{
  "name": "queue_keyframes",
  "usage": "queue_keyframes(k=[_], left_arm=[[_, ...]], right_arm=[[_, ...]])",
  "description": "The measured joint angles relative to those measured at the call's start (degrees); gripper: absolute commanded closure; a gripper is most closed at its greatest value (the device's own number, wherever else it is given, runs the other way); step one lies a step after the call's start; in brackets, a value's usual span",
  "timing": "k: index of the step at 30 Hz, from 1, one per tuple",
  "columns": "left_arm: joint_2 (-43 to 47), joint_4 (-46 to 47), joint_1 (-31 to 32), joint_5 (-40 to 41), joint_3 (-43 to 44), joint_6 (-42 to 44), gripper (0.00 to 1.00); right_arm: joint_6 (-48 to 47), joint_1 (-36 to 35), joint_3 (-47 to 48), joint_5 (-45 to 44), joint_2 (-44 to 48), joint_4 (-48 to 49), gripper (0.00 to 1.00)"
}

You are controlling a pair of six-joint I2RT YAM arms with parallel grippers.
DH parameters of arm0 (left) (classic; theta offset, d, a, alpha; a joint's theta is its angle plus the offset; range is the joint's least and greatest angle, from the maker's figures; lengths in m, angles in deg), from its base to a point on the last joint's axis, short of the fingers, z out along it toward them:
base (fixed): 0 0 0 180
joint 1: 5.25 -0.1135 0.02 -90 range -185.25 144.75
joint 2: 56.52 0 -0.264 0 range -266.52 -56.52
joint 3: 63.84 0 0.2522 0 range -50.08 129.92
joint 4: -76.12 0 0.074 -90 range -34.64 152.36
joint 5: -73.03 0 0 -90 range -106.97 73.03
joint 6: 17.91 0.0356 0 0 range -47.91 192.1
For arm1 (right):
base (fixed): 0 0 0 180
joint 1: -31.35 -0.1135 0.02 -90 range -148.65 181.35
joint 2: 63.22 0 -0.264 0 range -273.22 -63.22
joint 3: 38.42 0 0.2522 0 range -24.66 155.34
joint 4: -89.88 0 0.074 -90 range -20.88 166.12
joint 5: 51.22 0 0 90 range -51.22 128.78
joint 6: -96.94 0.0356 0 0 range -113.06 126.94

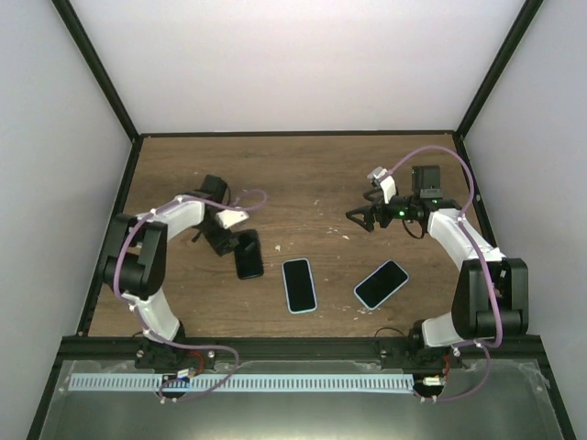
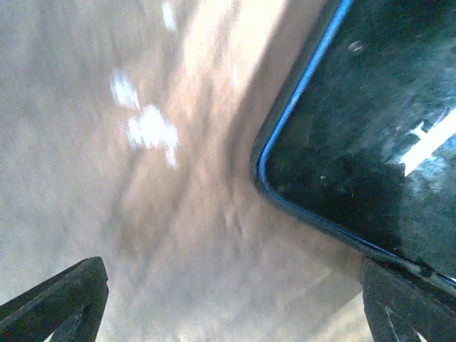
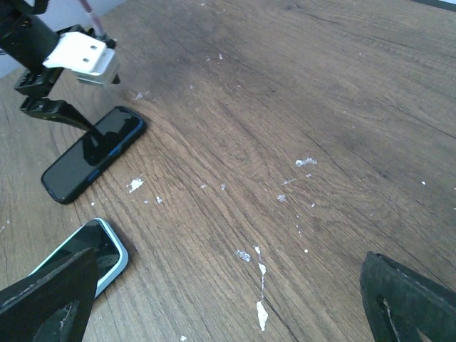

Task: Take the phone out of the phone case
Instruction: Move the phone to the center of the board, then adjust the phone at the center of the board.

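A dark phone with a thin blue rim [image 1: 249, 254] lies screen up left of centre. My left gripper [image 1: 218, 243] hangs open at its far left corner. In the left wrist view that phone [image 2: 370, 142] fills the upper right, and one fingertip [image 2: 406, 306] sits against its edge; nothing lies between the fingers of the gripper [image 2: 235, 306]. Two phones in pale blue cases lie at centre [image 1: 299, 284] and to the right [image 1: 382, 284]. My right gripper [image 1: 359, 220] hovers open over bare wood at the back right, and its camera shows the dark phone [image 3: 92, 153] and a pale-cased phone [image 3: 85, 253].
The wooden table [image 1: 312, 174] carries scattered white flecks [image 3: 260, 313]. Black frame posts and white walls close in the left, right and back sides. The arm bases stand at the near edge.
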Motion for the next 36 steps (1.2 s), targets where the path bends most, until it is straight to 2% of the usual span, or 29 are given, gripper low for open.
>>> queue_keyframes(k=[7,10,21,29,36], left_arm=[[-9.5,3.5,4.5,-0.6,12.3,-4.6,0.03],[-9.6,4.3,5.8,-1.2,13.9,-6.1,0.02],[7.1,3.1,18.0,-2.4,3.7,-7.6,0.0],[6.6,3.6,26.7,1.7,-1.5,-8.9,0.0],[4.7,5.9,30.3,6.3,-3.3,-9.2,0.0]], right_arm=[[0.4,0.0,0.0,0.1,0.0,0.5,0.0],[1.0,0.0,0.0,0.1,0.0,0.6,0.0],[2.4,0.0,2.2,0.2,0.2,-0.5,0.0],[5.7,0.0,3.4,1.6,0.2,-0.8,0.0],[7.9,0.0,6.6,6.6,-0.2,-3.4,0.0]])
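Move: The black phone's middle lies about 8 cm to the left hand's right and some 3 cm back, 1 cm lower; the hand stands beside its left long edge, near the far corner. The blue-rimmed middle phone is roughly 22 cm right and 12 cm back from this hand, at the same level. From the right hand, the black phone is about 29 cm left, 5 cm back and 16 cm below. The black phone is pushed on, forward and right, by the left hand's rear finger against its left edge, about 7 cm forward and 6 cm right. The open hand then comes free, rising while it swings back and further right, and drops again by the phone's near end, turned some 20 degrees clockwise. The open, empty right hand rises about 5 cm. ##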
